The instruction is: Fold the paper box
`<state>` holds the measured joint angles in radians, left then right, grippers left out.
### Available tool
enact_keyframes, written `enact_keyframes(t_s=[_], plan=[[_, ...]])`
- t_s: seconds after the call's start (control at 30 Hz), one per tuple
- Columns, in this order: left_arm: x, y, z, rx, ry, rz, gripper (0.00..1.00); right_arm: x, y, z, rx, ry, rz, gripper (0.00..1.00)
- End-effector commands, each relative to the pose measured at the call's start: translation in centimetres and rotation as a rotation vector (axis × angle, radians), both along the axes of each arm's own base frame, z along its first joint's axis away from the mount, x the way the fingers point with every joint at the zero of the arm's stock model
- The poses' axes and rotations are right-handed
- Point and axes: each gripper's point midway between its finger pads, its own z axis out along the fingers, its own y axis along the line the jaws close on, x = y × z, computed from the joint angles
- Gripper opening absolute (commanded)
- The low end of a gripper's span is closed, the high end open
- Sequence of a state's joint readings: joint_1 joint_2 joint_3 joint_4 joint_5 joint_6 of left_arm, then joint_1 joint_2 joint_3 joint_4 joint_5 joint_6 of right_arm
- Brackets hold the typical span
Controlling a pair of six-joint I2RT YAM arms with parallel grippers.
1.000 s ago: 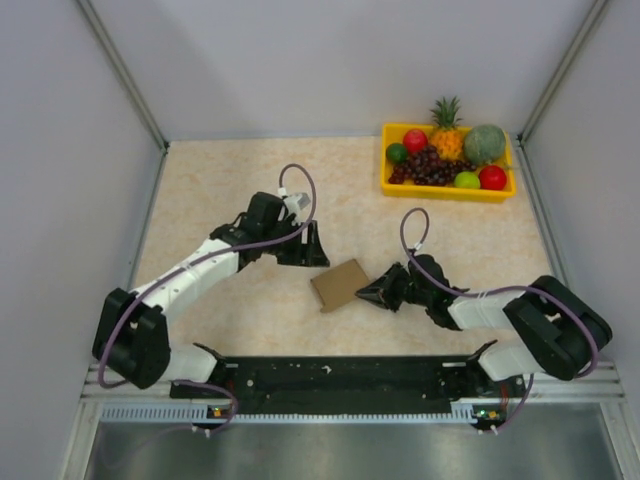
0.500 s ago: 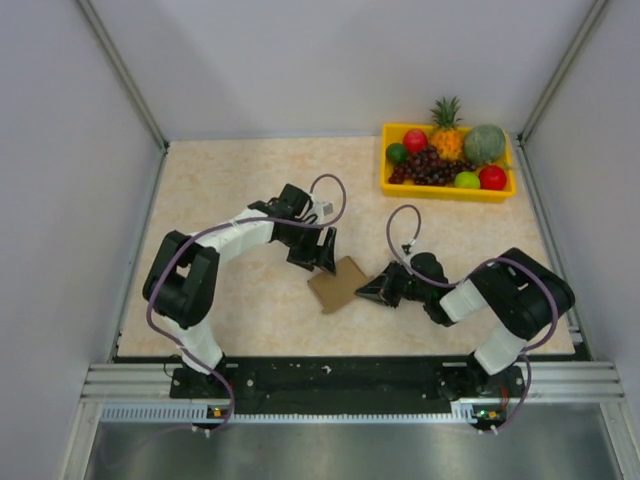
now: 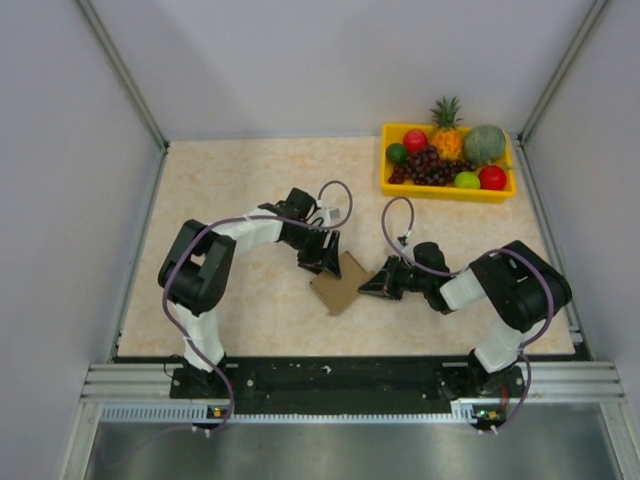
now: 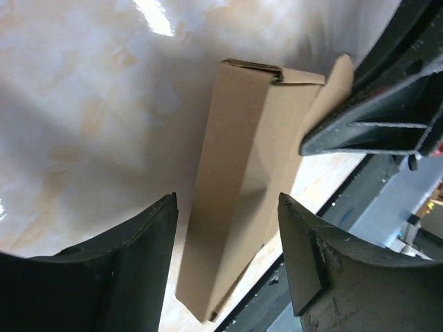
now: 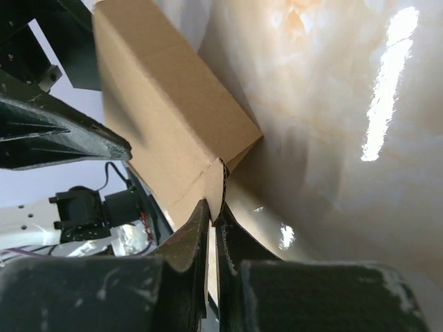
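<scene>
The paper box (image 3: 340,284) is a folded brown cardboard box with raised sides lying mid-table. In the left wrist view the paper box (image 4: 242,180) stands edge-on between my left gripper's (image 4: 227,202) dark fingers (image 4: 138,270), with a gap on each side; this gripper (image 3: 326,256) is open at the box's far-left edge. My right gripper (image 3: 374,286) is at the box's right side. In the right wrist view my right gripper (image 5: 216,207) is shut on a corrugated corner flap of the paper box (image 5: 166,117).
A yellow tray (image 3: 445,192) with a pineapple, grapes and other fruit stands at the back right. Grey walls close in both sides and the back. A black rail (image 3: 340,375) runs along the near edge between the arm bases.
My left arm has swung right and down from up-left of the box until its jaws straddle the box's edge. The right gripper has shut on the box's right corner and stayed there.
</scene>
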<state>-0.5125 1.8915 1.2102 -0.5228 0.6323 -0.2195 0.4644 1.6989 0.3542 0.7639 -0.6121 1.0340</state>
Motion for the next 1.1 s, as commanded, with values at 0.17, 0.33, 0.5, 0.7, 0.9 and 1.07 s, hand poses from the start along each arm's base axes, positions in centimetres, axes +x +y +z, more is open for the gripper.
enact_keyframes(t_s=[0.17,0.33,0.5,0.7,0.9,1.07], plan=[[-2.2,-2.6,2.4,-0.246,0.077,-0.040,0.65,0.1,-2.0,-3.2,-0.159,-0.028,0.007,0.00],[-2.8,-3.0,2.8,-0.296,0.111,-0.040,0.45,0.2,-1.8,-2.4,-0.144,-0.061,0.021,0.00],[-2.7,-3.4,4.6,-0.360,0.093,-0.038,0.21,-0.2,-1.9,-0.3,-0.136,-0.126,0.055,0.31],[-3.5,-3.6,8.2,-0.537,0.163,-0.031,0.15,-1.0,-3.5,5.6,-0.215,-0.325,0.103,0.68],[-3.6,-2.2,13.5,-0.785,0.213,0.029,0.21,-1.1,-5.4,13.6,-0.244,-0.585,0.039,0.93],[-4.9,-1.3,19.9,-1.019,0.214,-0.002,0.23,-1.1,-3.5,18.6,-0.077,-0.524,0.013,0.95]])
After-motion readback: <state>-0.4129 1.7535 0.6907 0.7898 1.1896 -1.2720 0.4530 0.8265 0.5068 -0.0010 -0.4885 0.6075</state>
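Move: The paper box lies just under the left hand's open fingers, its middle about 3 cm back, 3 cm to the right and roughly 2 cm below. Its rounded paper tab is about 9 cm to the right of the left hand and 3 cm back. For the right hand, shut right at that tab, the box's middle is some 5 cm to the left and 1 cm ahead, about level in height. The left hand, pointing right and down astride the box, first draws back about 3 cm and a little right, closes partway across the box's thickness, then lifts it about 10 cm, swinging its fingers up some 40 degrees until they point nearly level to the right. The right hand stays with its shut fingertips at the tab, easing down slightly, and only once the left has closed does it open wide, come free and rise steeply some 16 cm, drifting about 4 cm to the right, away from the box. ##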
